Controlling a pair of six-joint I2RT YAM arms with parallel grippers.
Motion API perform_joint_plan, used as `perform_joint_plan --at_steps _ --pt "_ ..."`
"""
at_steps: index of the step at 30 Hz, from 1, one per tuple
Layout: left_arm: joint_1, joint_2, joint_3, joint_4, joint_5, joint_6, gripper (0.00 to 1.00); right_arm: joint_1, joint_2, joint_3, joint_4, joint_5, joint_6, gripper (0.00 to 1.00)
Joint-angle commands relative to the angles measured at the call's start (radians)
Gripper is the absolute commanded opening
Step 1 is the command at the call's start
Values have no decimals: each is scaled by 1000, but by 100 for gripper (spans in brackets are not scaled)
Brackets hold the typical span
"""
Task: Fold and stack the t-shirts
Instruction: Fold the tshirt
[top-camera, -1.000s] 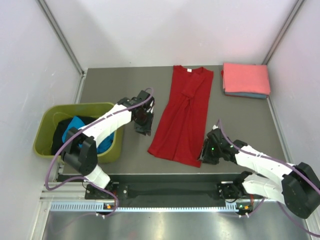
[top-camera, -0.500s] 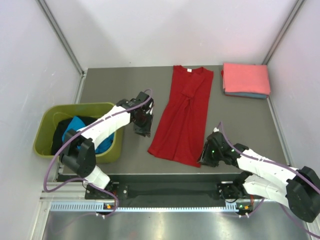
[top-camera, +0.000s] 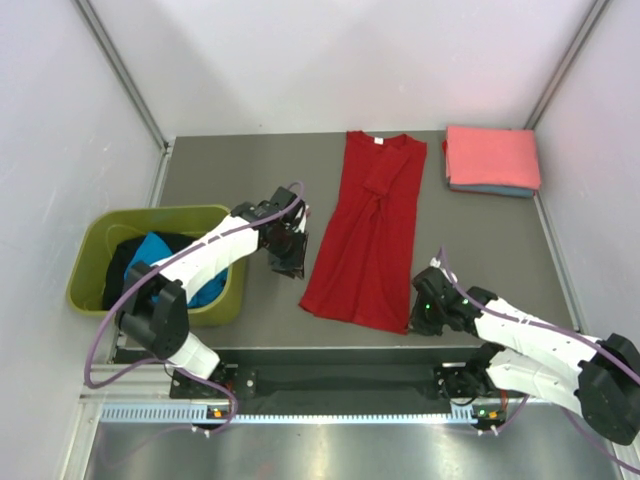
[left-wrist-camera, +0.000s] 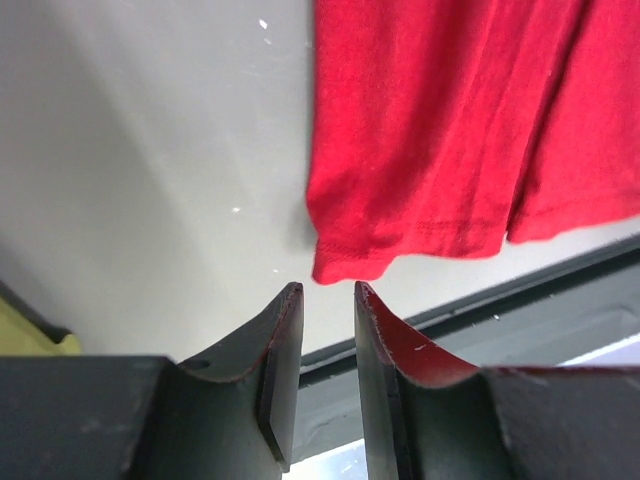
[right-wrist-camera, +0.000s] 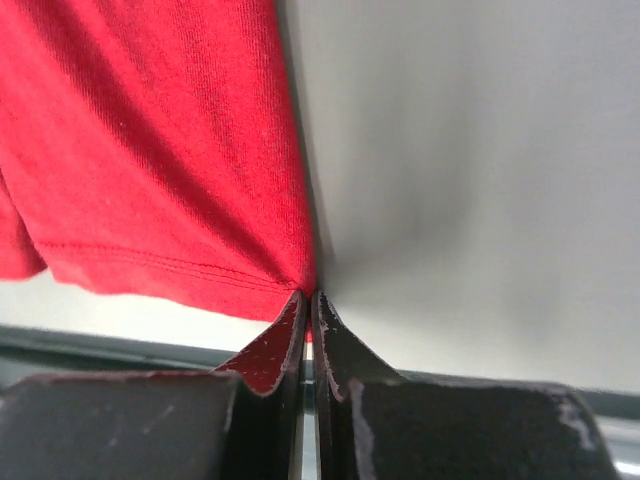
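Note:
A bright red t-shirt (top-camera: 365, 235), folded lengthwise, lies flat in the middle of the table with its collar at the far end. My right gripper (top-camera: 416, 318) is at the near right corner of its hem. In the right wrist view the right gripper (right-wrist-camera: 308, 297) is shut on that corner of the red cloth (right-wrist-camera: 150, 150). My left gripper (top-camera: 292, 268) hovers just left of the shirt, near its near left corner. In the left wrist view the left gripper (left-wrist-camera: 325, 290) is open, empty, and a little short of the hem corner (left-wrist-camera: 345, 265).
A folded salmon-pink shirt (top-camera: 492, 155) sits on a blue one (top-camera: 490, 190) at the far right corner. An olive-green tub (top-camera: 95, 232) stands off the table's left edge with turquoise (top-camera: 158, 250) and black (top-camera: 120, 268) shirts inside. The table's near edge runs just below the hem.
My right gripper has closed onto the hem's near right corner and shifted slightly toward the table's near edge. My left gripper has edged down toward the near left corner, still open.

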Motion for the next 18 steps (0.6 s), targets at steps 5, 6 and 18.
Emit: perform_joint_plan --at_steps 5,6,18 --pt "-25 -73 -63 69 89 -46 33 12 0 66 -197 87 -61 1" --pt "-32 -72 -74 73 95 -59 33 9 0 50 -196 81 -66 1" --pt "-126 -58 -136 135 82 -120 29 6 -116 202 -326 50 -60 28"
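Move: The closed right fingers already hold the t-shirt's right hem corner just above the table, with the table's front edge about 4 cm behind them. The left hem corner is some 30 cm left and 7 cm ahead of the right hand. From the left hand, open above the table, this left hem corner is about 6 cm back, 3 cm right and 9 cm below. The green bin sits roughly 36 cm left of the left hand, about level front to back. Pinching the right hem corner, the right fingers drag it a few cm to the right, drifting back about 2 cm, then open to about a quarter and come clear of the cloth, rising nearly 2 cm. Meanwhile the left hand travels some 5 cm back and right, sinking slightly towards the left hem corner, its fingers still about a third open and touching nothing. ##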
